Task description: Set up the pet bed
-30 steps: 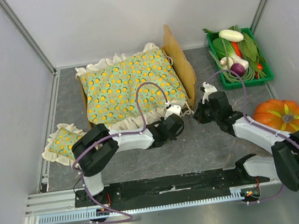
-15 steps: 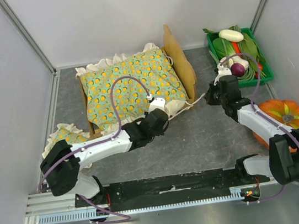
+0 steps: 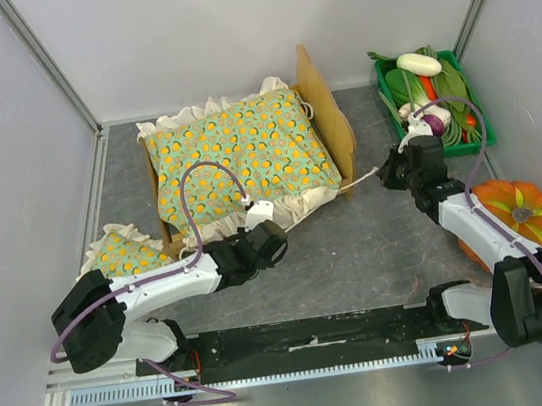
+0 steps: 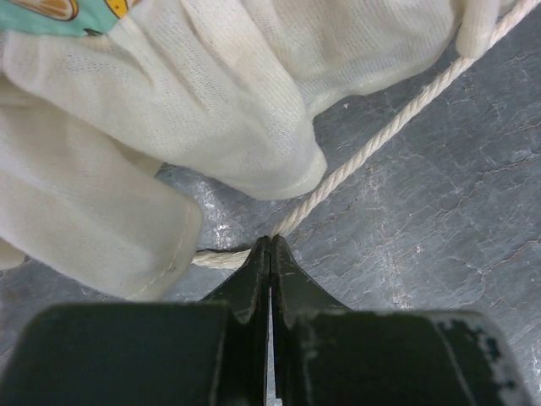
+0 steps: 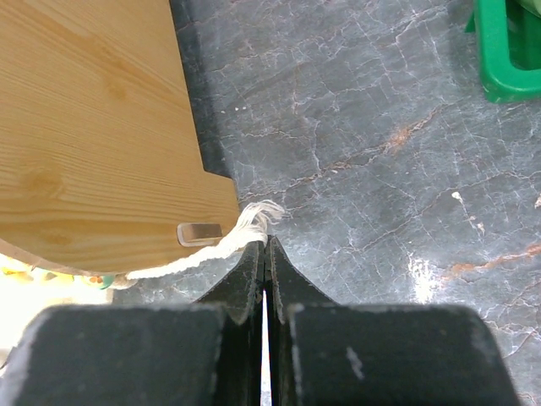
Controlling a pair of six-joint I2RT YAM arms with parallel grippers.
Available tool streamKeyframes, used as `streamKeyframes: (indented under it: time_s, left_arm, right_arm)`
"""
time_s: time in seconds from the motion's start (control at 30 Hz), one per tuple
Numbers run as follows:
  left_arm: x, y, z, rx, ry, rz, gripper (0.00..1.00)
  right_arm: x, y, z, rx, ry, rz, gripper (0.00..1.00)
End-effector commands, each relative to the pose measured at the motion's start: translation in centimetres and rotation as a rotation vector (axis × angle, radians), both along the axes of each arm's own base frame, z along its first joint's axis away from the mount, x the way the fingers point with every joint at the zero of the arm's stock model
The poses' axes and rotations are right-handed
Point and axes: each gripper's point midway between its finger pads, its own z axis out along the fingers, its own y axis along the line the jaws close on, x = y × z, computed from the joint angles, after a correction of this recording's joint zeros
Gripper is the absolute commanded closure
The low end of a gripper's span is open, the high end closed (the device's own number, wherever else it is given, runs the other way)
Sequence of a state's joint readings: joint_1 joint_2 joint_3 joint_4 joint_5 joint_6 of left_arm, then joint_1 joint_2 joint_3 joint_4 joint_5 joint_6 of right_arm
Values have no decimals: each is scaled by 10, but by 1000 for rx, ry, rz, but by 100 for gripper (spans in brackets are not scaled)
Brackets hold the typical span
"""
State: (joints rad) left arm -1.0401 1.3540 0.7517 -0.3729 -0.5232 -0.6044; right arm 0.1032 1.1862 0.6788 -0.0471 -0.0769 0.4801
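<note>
The pet bed stands at the back, its arched wooden headboard on the right. A green orange-dotted cushion covers its base, and the cushion's cream frill hangs over the near side. A white cord stretches along the bed's near right corner between my two grippers. My left gripper is shut on the cord just below the frill. My right gripper is shut on the cord's frayed end, beside the headboard's foot.
A small matching pillow lies at the near left, by the left arm. A green crate of vegetables stands at the back right, with its corner in the right wrist view. An orange pumpkin sits beside the right arm.
The grippers were close together in front of the bed. The left has drawn back to the left and the right has gone right and back, pulling the cord straight between them.
</note>
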Motion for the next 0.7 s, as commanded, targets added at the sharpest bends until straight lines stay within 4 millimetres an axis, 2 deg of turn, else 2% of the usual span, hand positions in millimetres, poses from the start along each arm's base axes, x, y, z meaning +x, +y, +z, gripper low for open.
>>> streamKeyframes:
  time_s: [0.0,0.13,0.23,0.27,0.33,0.4,0.43,0.47,0.5,0.57,0.6,0.63,0.67]
  left_arm:
    - [0,27,-1,63,-14,106,98]
    - [5,32,-1,92,-15,147,98]
    - [3,38,-5,93,-6,171,98]
    - [3,37,-6,94,-4,162,98]
    - [6,30,-3,63,-18,139,98]
    - [10,19,3,31,-31,105,98]
    - [12,12,6,19,-33,86,98]
    - [11,8,7,15,-22,63,94]
    - [11,5,9,7,-19,54,88]
    - [11,-4,15,-20,-11,28,73]
    - [10,-5,18,-32,-11,26,67]
    - [8,-4,19,-40,-11,25,57]
    - [7,-5,30,-81,-26,24,50]
  right_arm:
    - [13,-19,11,-33,-48,-96,100]
    - [24,-38,16,-54,-59,-180,100]
    - [27,-45,24,-40,-74,-206,100]
    - [32,-40,30,-26,-100,-174,100]
    - [30,-35,27,-13,-96,-144,100]
    - [25,-15,26,48,-101,-51,97]
    - [19,-8,19,68,-88,-14,93]
    - [14,-3,16,87,-77,7,81]
    - [8,4,15,114,-70,35,70]
    - [-5,4,14,130,-65,30,46]
    - [-11,4,12,132,-47,24,41]
    - [-19,2,16,132,-50,17,38]
    - [-27,1,14,126,-30,10,31]
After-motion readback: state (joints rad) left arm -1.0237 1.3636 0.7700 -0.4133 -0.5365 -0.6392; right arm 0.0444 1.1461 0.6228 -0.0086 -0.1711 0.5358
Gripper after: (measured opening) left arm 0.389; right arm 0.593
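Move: The right hand holds one frayed cord end taut, with the bed's near right corner, where the cords are tied, roughly 7 cm to its left, 1 cm nearer the base and 9 cm lower. The headboard's middle is about 12 cm ahead and 6 cm left of this hand; the vegetable crate is 14 cm ahead and 14 cm right. From the left hand, which holds another cord end, that corner lies some 6 cm ahead, 12 cm right and 3 cm lower; the cushion's middle is about 15 cm ahead and 6 cm left. Almost on the spot, both hands keep the cords taut away from the bed's corner: the right eases about 1 cm down and to its right, then comes back up, while the left shifts about 1 cm left with a slight counter-clockwise turn. Both then open their fingers and let go of the cords, the right a little wider, drawing back about 1 cm at the end. ##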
